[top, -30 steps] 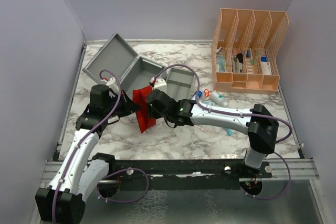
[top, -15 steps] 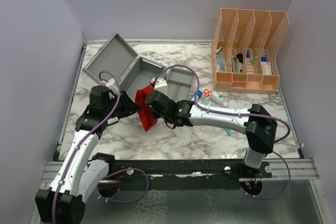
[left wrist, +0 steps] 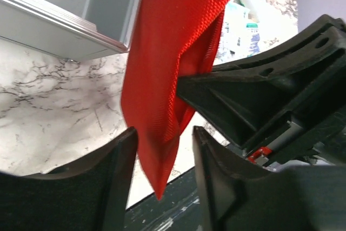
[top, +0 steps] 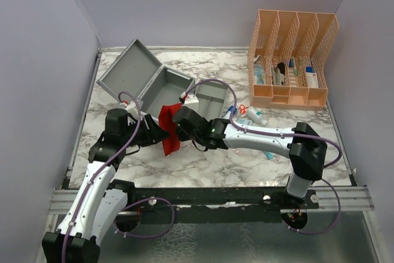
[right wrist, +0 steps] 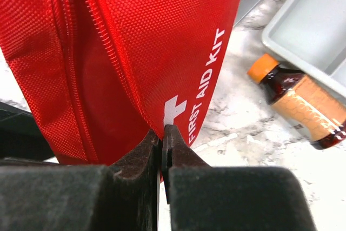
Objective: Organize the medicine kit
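The grey medicine kit (top: pixel 165 84) lies open at the back left, its lid (top: pixel 129 67) tipped back and its grey divided tray (top: pixel 209 95) beside it. My right gripper (top: pixel 178 126) is shut on the edge of the red "FIRST AID KIT" pouch (top: pixel 168 132) and holds it upright off the table, just in front of the kit. The right wrist view shows the jaws (right wrist: pixel 161 129) pinching the pouch (right wrist: pixel 151 36) by its white cross. My left gripper (top: pixel 159 133) is open. Its fingers straddle the pouch's hanging lower corner (left wrist: pixel 162 150) without closing on it, gripper (left wrist: pixel 164 133).
A peach slotted organizer (top: pixel 292 60) holding medicine boxes stands at the back right. An amber bottle with an orange cap (right wrist: pixel 303 106) lies by the tray (right wrist: pixel 313 31). Small packets and tubes (top: pixel 255 115) lie right of the tray. Walls close in on three sides.
The right gripper has turned the pouch more upright and edge-on. The left gripper has moved in so that its open fingers sit around the pouch's lower corner.
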Action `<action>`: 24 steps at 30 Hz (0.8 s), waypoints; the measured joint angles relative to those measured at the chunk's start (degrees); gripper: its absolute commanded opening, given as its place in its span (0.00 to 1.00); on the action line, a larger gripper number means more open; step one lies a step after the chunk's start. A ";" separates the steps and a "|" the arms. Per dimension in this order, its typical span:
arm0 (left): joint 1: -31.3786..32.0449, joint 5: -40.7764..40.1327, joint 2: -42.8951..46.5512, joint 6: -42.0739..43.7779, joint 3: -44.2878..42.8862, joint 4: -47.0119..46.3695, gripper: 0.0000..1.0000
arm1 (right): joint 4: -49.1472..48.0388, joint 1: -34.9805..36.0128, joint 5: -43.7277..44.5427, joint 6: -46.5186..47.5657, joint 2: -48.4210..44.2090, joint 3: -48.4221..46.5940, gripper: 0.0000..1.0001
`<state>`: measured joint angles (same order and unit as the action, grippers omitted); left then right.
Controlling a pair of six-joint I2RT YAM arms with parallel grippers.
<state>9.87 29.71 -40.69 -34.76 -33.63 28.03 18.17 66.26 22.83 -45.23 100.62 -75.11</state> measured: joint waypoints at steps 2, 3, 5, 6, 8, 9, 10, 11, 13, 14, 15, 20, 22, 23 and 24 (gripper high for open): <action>0.00 0.70 0.50 -0.22 0.00 -0.04 0.27 | -0.76 -0.02 -1.36 -0.79 -0.13 0.24 0.01; 0.00 0.79 0.61 -0.33 0.00 -0.04 0.21 | -1.29 -0.09 -2.05 -1.07 -0.33 0.59 0.01; 0.00 0.70 0.59 -0.35 0.00 0.02 0.10 | -2.25 -0.52 -3.80 -1.60 -0.94 1.66 0.01; 0.00 0.68 0.55 -0.26 -0.02 0.17 0.03 | -2.64 -0.63 -4.59 -1.84 -1.33 2.29 0.01; 0.00 0.31 0.37 -0.20 -0.26 0.76 0.00 | -3.04 -0.90 -5.55 -2.38 -1.92 3.34 0.01; 0.00 0.17 0.24 -0.04 -0.42 0.92 0.00 | -3.28 -1.03 -5.73 -2.60 -2.27 3.93 0.03; 0.00 -0.13 0.07 0.17 -0.59 1.16 0.00 | -3.39 -1.14 -5.92 -2.78 -2.82 4.70 0.09; 0.02 -0.59 -0.13 0.44 -0.87 1.60 0.00 | -3.39 -1.14 -5.97 -2.95 -3.23 5.20 0.16; 0.02 -1.38 -0.46 1.05 -1.70 2.69 0.00 | -3.30 -1.36 -5.99 -3.19 -4.33 6.29 0.31; 0.02 -1.90 -0.55 1.33 -2.14 3.19 0.00 | -3.19 -1.40 -5.95 -3.56 -4.96 6.84 0.37; 0.02 -2.25 -0.66 1.70 -2.69 3.80 0.00 | -2.93 -1.44 -5.84 -3.61 -5.53 7.28 0.42; 0.02 -3.61 -0.76 3.32 -4.92 5.53 0.00 | -0.37 -1.51 -4.33 -4.26 -7.04 7.93 0.54; 0.02 -3.76 -1.14 3.85 -5.31 6.08 0.00 | 1.14 -1.51 -3.91 -4.24 -7.74 7.93 0.59; 0.02 -3.89 -1.36 4.02 -5.31 6.27 0.00 | 1.70 -1.51 -3.80 -4.24 -8.17 7.93 0.60; 0.02 -4.13 -1.70 4.17 -5.31 6.69 0.00 | 2.12 -1.51 -3.78 -4.22 -8.63 7.93 0.63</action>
<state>9.89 25.58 -42.39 -30.59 -38.94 34.72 20.29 64.75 19.05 -49.45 91.98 -67.18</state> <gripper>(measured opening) 0.018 0.558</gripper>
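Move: The red first aid pouch hangs between the hands, its near edge already pinched by the right fingers. Its middle is about 3 cm ahead and 3 cm to the right of the left hand, roughly level with it, and 3 cm ahead and 3 cm to the left of the right hand. The open grey box lies some 14 cm straight ahead of the left hand and 11 cm below. The brown bottle is about 8 cm to the right and 3 cm ahead of the right hand, 12 cm down. The pouch's near edge, already between the left hand's half-open fingers, is pinched as they close almost in place. The right hand, still holding, eases back about 1.5 cm, then opens, lets go and draws off to the right, ending nearly 4 cm over, while the left hand keeps its grip and drifts about 1 cm left. ##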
